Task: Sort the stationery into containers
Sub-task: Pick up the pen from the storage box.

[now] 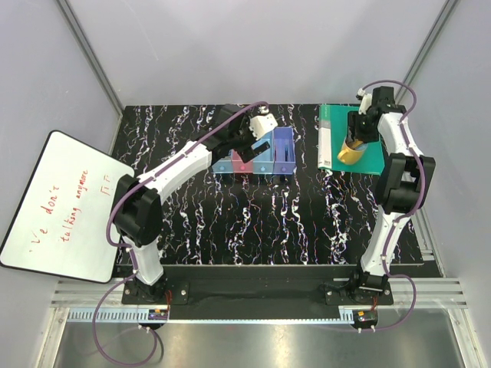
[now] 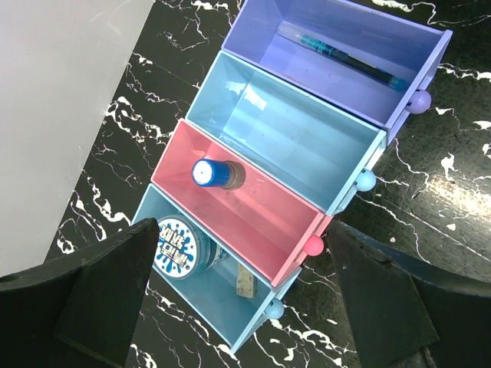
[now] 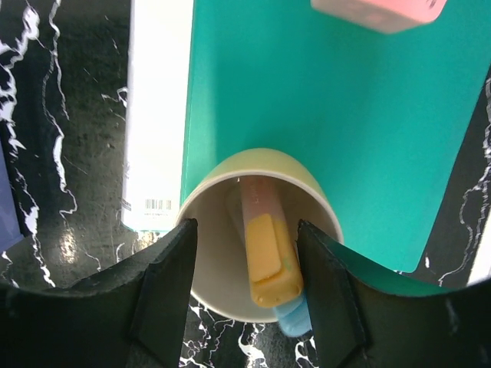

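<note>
The containers (image 1: 257, 157) stand in a row under my left gripper (image 2: 242, 230), which hangs open above them. The purple bin (image 2: 418, 69) holds a teal pen (image 2: 345, 61). Beside it, the blue bin (image 2: 291, 130) shows only its bare floor. A blue cylinder with a pale top (image 2: 209, 174) stands in the pink bin (image 2: 268, 218). The light blue bin (image 2: 207, 303) holds a round blue disc (image 2: 175, 248) and a small pale piece (image 2: 245, 284). My right gripper (image 3: 245, 230) is open over the yellow mug (image 3: 222, 268). An orange-yellow stick (image 3: 270, 257) lies between its fingers, with a blue item (image 3: 295, 318) under it.
The mug (image 1: 351, 153) stands on a green book (image 3: 345, 115) at the back right. A pink cube (image 3: 376, 9) sits on the book beyond the mug. A whiteboard (image 1: 57, 203) leans off the table's left edge.
</note>
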`<control>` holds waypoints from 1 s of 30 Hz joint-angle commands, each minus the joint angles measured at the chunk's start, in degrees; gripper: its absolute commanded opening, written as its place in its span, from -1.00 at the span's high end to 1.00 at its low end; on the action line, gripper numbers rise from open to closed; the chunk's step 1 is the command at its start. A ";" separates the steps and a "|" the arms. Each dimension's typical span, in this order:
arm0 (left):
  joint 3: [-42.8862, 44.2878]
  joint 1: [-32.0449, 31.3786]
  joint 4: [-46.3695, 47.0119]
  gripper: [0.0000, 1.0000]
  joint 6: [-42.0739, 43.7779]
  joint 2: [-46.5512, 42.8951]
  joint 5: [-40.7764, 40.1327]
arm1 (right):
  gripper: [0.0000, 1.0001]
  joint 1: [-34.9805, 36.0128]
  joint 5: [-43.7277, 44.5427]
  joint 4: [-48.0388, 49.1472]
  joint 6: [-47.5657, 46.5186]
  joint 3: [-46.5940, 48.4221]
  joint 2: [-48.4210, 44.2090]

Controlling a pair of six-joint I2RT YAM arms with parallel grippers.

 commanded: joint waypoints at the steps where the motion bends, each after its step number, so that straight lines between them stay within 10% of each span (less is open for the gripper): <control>1: 1.23 0.65 0.72 -0.98 1.05 -3.06 -0.03 | -0.24 0.01 1.17 0.06 -0.68 -1.70 -2.62; 30: 2.11 1.00 0.46 -0.98 0.34 -3.85 1.11 | 0.88 0.45 3.19 -1.69 -1.83 1.81 -5.96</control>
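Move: For the right hand, the orange-capped pen leans in the yellow mug, its middle about 1 cm back and some 4 cm below, level left-right; the mug's middle is 1 cm back and 6 cm below. The blue pen beside it is roughly 2 cm back, 2 cm right and 4 cm below; the pink block lies about 10 cm ahead, 4 cm right and 8 cm below. From the left hand the orange-capped pen is about 5 cm ahead, 35 cm right and 12 cm below. The right hand eases back towards its base and down over the mug's mouth, about 2 cm each way, fingers still pointing forward and down, while the part-open fingers close to roughly half their starting gap and pinch the orange cap from both sides. With the pinch made it holds still briefly, then starts to rise by about 1 cm, keeping its grip on the pen. ##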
